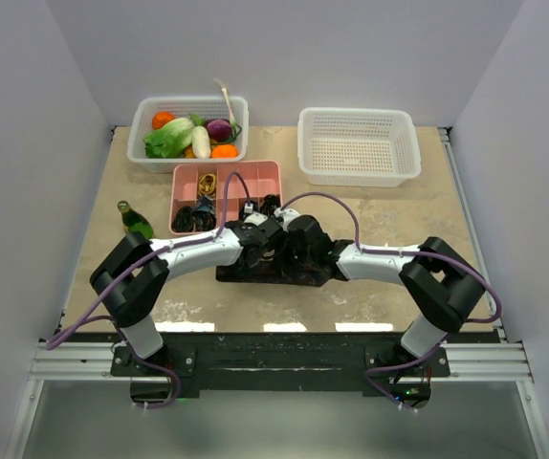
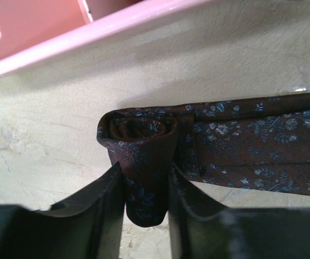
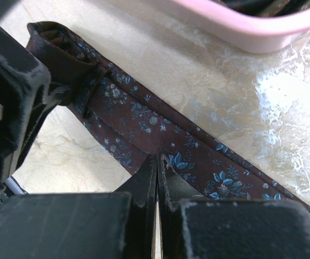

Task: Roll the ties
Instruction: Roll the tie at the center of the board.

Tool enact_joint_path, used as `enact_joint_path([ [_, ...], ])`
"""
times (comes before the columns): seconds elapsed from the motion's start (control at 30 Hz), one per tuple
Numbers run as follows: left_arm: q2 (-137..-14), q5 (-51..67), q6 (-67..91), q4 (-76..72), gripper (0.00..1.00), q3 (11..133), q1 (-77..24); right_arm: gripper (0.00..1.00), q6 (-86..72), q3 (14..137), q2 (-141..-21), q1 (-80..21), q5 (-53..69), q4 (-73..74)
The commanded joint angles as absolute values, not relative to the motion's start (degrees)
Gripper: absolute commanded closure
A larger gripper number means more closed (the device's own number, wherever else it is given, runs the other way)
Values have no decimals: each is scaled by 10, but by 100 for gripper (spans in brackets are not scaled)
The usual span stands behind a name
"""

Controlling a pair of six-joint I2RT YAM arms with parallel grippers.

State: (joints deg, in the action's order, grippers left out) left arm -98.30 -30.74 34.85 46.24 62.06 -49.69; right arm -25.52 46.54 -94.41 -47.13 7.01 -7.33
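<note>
A dark maroon tie [image 2: 263, 145] with small blue flowers lies flat on the beige table, and one end is coiled into a short roll [image 2: 139, 129]. My left gripper [image 2: 146, 189] is partly open around that roll, one finger on each side. In the right wrist view the same tie [image 3: 160, 124] runs diagonally, and my right gripper [image 3: 157, 162] is shut with its tips resting on the flat strip near its edge. From above, both grippers [image 1: 260, 244] [image 1: 294, 251] meet over the tie [image 1: 231, 273]. More rolled ties [image 1: 190, 218] sit in the pink tray [image 1: 225, 164].
The pink divided tray stands just beyond the tie. A green bottle [image 1: 136, 222] stands left of it. A white basket [image 1: 150, 105] of vegetables is at the back left and an empty white basket [image 1: 359, 177] at the back right.
</note>
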Motion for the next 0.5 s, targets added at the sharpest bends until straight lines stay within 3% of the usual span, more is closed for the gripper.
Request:
enact_joint_path([
  [0.0,-975,-250,349,415,55,620,-506,100,-254,461,-929,-468,70,-93],
  [0.17,-948,-242,343,404,45,609,-509,100,-255,459,-925,-467,72,-95],
  [0.47,-885,-215,344,365,42,591,-509,100,-256,454,-905,-467,73,-97],
])
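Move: The tie's rolled-up end sits between the left fingertips, its middle about 1 cm ahead of and 1 cm below that hand. The flat rest of the tie runs right, its middle some 11 cm to the right and 3 cm lower. The pink tray's middle is about 14 cm ahead and 1 cm right. From the right hand, the roll lies roughly 12 cm left, 2 cm ahead and 1 cm lower. The left fingers open partway around the roll, going about 3 cm right, then also rising, tilting some 10 degrees. ##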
